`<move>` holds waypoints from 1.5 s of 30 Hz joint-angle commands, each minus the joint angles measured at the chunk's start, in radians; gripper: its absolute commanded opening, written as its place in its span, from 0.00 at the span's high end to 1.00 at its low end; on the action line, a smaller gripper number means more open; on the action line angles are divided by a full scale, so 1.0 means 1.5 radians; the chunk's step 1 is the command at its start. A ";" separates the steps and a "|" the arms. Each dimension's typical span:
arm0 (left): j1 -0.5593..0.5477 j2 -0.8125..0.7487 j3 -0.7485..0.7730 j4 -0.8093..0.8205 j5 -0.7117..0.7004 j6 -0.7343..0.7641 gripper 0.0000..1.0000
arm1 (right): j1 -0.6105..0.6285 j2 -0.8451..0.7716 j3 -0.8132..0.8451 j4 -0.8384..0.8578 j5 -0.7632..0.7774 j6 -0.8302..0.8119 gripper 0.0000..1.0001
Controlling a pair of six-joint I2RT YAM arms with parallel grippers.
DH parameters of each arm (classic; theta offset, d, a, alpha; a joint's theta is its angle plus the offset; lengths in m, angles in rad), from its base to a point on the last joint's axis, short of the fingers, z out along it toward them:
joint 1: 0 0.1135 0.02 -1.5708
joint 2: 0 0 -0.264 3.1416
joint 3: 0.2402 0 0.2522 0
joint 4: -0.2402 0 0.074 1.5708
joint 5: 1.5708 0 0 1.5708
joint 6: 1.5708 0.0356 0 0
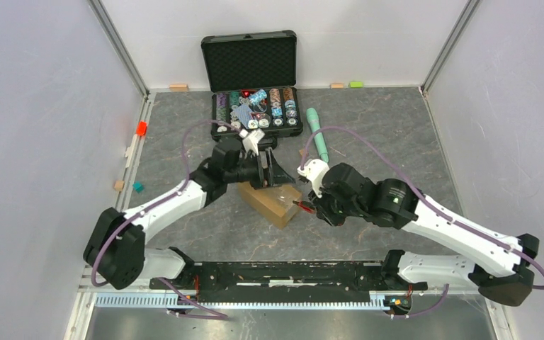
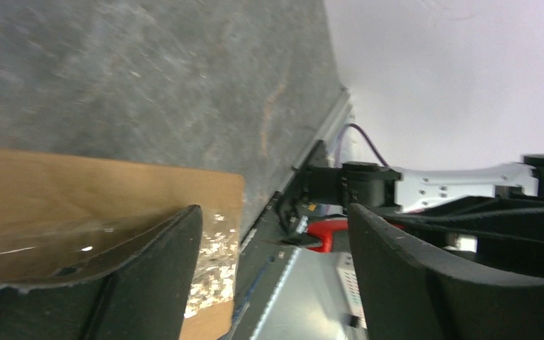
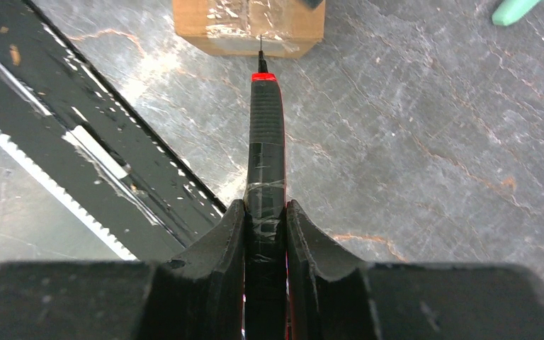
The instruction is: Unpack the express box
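The express box (image 1: 273, 202), a small brown carton with glossy clear tape, lies tilted at the table's middle. My left gripper (image 1: 265, 170) hovers at its far end and is open. In the left wrist view the express box (image 2: 78, 184) lies beside one finger (image 2: 163, 269), outside the wide gap of the left gripper (image 2: 275, 212). My right gripper (image 3: 265, 205) is shut on a black craft knife (image 3: 265, 142) with a red collar. The knife's thin tip hovers near the taped end of the express box (image 3: 248, 21). In the top view the right gripper (image 1: 304, 205) sits at the box's near right end.
An open black case of poker chips (image 1: 251, 78) stands at the back. A mint-green tool (image 1: 318, 134) lies right of it. Small blocks sit along the edges: red (image 1: 142, 128), teal (image 1: 137, 187), green (image 1: 356, 84). A black rail (image 1: 276, 273) runs along the near edge.
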 commanded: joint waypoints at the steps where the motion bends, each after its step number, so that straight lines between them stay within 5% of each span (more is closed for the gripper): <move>1: 0.023 -0.053 0.140 -0.217 0.058 0.223 0.18 | -0.002 -0.067 -0.008 0.074 -0.091 -0.007 1.00; 9: -0.083 -0.071 0.251 -0.384 0.178 0.479 0.24 | -0.003 -0.127 -0.022 0.109 -0.212 -0.027 1.00; 18: -0.168 -0.094 0.226 -0.333 0.228 0.527 0.26 | -0.003 -0.141 -0.008 0.099 -0.247 -0.028 1.00; 29: -0.216 -0.045 0.257 -0.400 0.193 0.595 0.35 | -0.002 -0.120 0.019 0.090 -0.255 -0.028 1.00; 32: -0.219 -0.034 0.252 -0.376 0.206 0.586 0.51 | -0.002 -0.114 0.025 0.099 -0.248 -0.026 1.00; 34: -0.219 -0.026 0.247 -0.355 0.227 0.584 0.85 | -0.002 -0.109 0.031 0.112 -0.211 -0.015 1.00; 36: -0.216 -0.025 0.229 -0.323 0.235 0.578 0.97 | -0.004 -0.104 0.036 0.130 -0.161 -0.004 0.79; 39: -0.169 -0.049 0.161 -0.178 0.276 0.470 0.98 | -0.021 -0.112 0.030 0.192 -0.105 0.012 0.29; 41: -0.126 -0.071 0.108 -0.031 0.300 0.370 0.98 | -0.047 -0.124 0.027 0.233 -0.089 0.015 0.09; 45: -0.088 -0.086 0.069 0.100 0.298 0.283 0.98 | -0.094 -0.154 0.008 0.342 -0.074 0.032 0.02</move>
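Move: The red-and-black knife, already held by the right fingers with its blade towards the box, lies about 9 cm back and 7 cm right of the open left hand, roughly level with it; its middle is some 3 cm left of the right hand and 1 cm ahead. The box lies some 6 cm back, 4 cm left and 8 cm below the left hand, and 3 cm ahead, 14 cm left and 10 cm below the right. A small wooden cube sits 10 cm ahead and 7 cm right of the left hand. The left hand rises off the box by some 10 cm, then swings back about 15 cm, turning some 50 degrees clockwise and sinking a little, and shuts its fingers on the blade end of the knife's handle, while the right hand draws the knife back and up about 6 cm, tilts it so its left side rises, and holds it there. Once the left fingers grip, the right opens wide, lets go and pulls away forward and up, and the left carries the knife forward again about 4 cm. ##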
